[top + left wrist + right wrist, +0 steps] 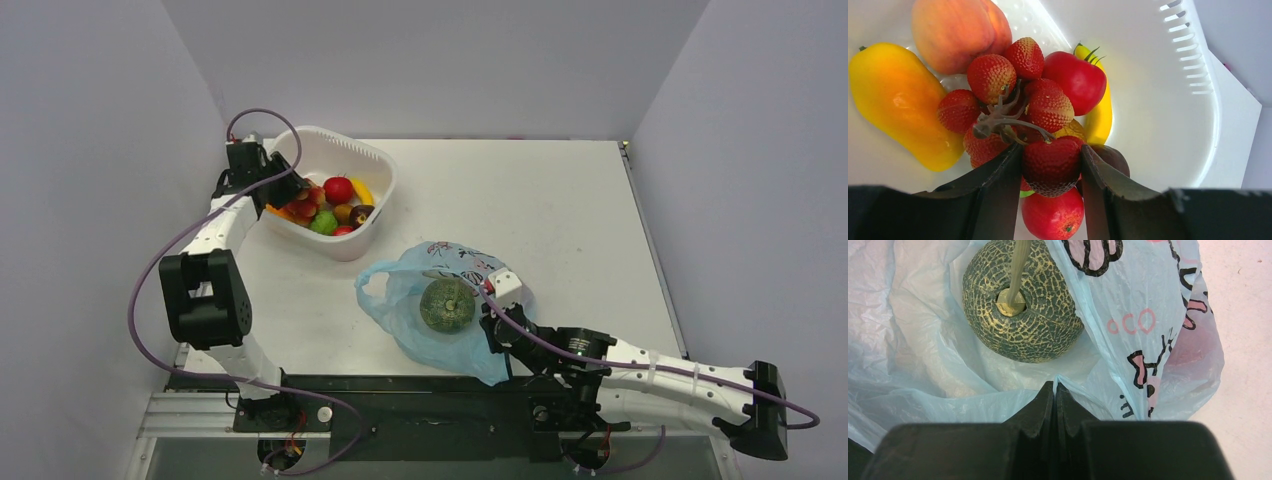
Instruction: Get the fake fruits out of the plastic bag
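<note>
The light-blue plastic bag [395,300] lies open near the table's front edge, and a dark green netted gourd [446,304] sits inside it. My right gripper [1054,386] is shut on a fold of the bag's rim [1148,300], just to the right of the gourd [1043,315]. My left gripper [1050,155] reaches into the white tub [340,140], with one berry of the red bunch [998,80] between its fingers. The bunch hangs near a red apple [1075,77] and a yellow banana-like piece [1100,117].
The tub [1168,125] also holds a long yellow-orange fruit [898,100], a peach [958,30], another red fruit [1053,217] and a dark purple piece [1113,157]. Grey walls close in the table's left, back and right sides.
</note>
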Controlling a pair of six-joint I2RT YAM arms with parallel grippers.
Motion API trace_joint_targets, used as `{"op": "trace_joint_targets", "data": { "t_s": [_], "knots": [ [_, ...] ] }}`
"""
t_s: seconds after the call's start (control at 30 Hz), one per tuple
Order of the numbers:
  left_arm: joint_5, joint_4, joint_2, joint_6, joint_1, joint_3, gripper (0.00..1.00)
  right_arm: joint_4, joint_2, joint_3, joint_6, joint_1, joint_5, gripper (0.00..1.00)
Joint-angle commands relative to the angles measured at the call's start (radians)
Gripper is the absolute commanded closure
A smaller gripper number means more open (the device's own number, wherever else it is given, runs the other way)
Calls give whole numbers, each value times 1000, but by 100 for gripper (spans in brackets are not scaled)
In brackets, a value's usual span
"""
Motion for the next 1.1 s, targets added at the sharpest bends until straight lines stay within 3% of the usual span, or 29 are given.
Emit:
{"op": "trace_joint_targets", "data": {
  "t_s": [0.0,0.17,0.33,0.77,1.07],
  "knots": [
    [57,20,20,-12,11,54,60,10,19,44,14,14,37,100],
    [83,25,9,-11,12,51,40,8,37,50,16,24,49,100],
    [76,44,-32,4,13,25,30,6,39,52,18,41,56,100],
    [18,52,-111,82,-5,-9,28,12,7,41,18,54,75,100],
    [-64,144,-289,202,-87,-95,20,22,-55,23,18,60,85,100]
  ]
}}
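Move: The strawberry bunch, already in the white basket, has one berry between the left fingers; its middle is about 2 cm left of that hand and 1 cm lower. The basket's middle lies some 3 cm ahead, 3 cm right and 4 cm below. The tomato sits about 5 cm ahead and 6 cm right, the peach 5 cm ahead and 6 cm left, both 3 cm lower. From the right hand the basket's middle is roughly 37 cm forward and 43 cm left, at about its height. The strawberry bunch is let go among the other fruits: the left fingers open to about twice their gap while the hand dips barely 1 cm and eases slightly right. Then it lifts clear, some 6 cm up from its lowest point, drawing back about 2 cm at the end as the fingers tip up roughly 10 degrees. The right hand keeps its pinch on the bag's edge. ##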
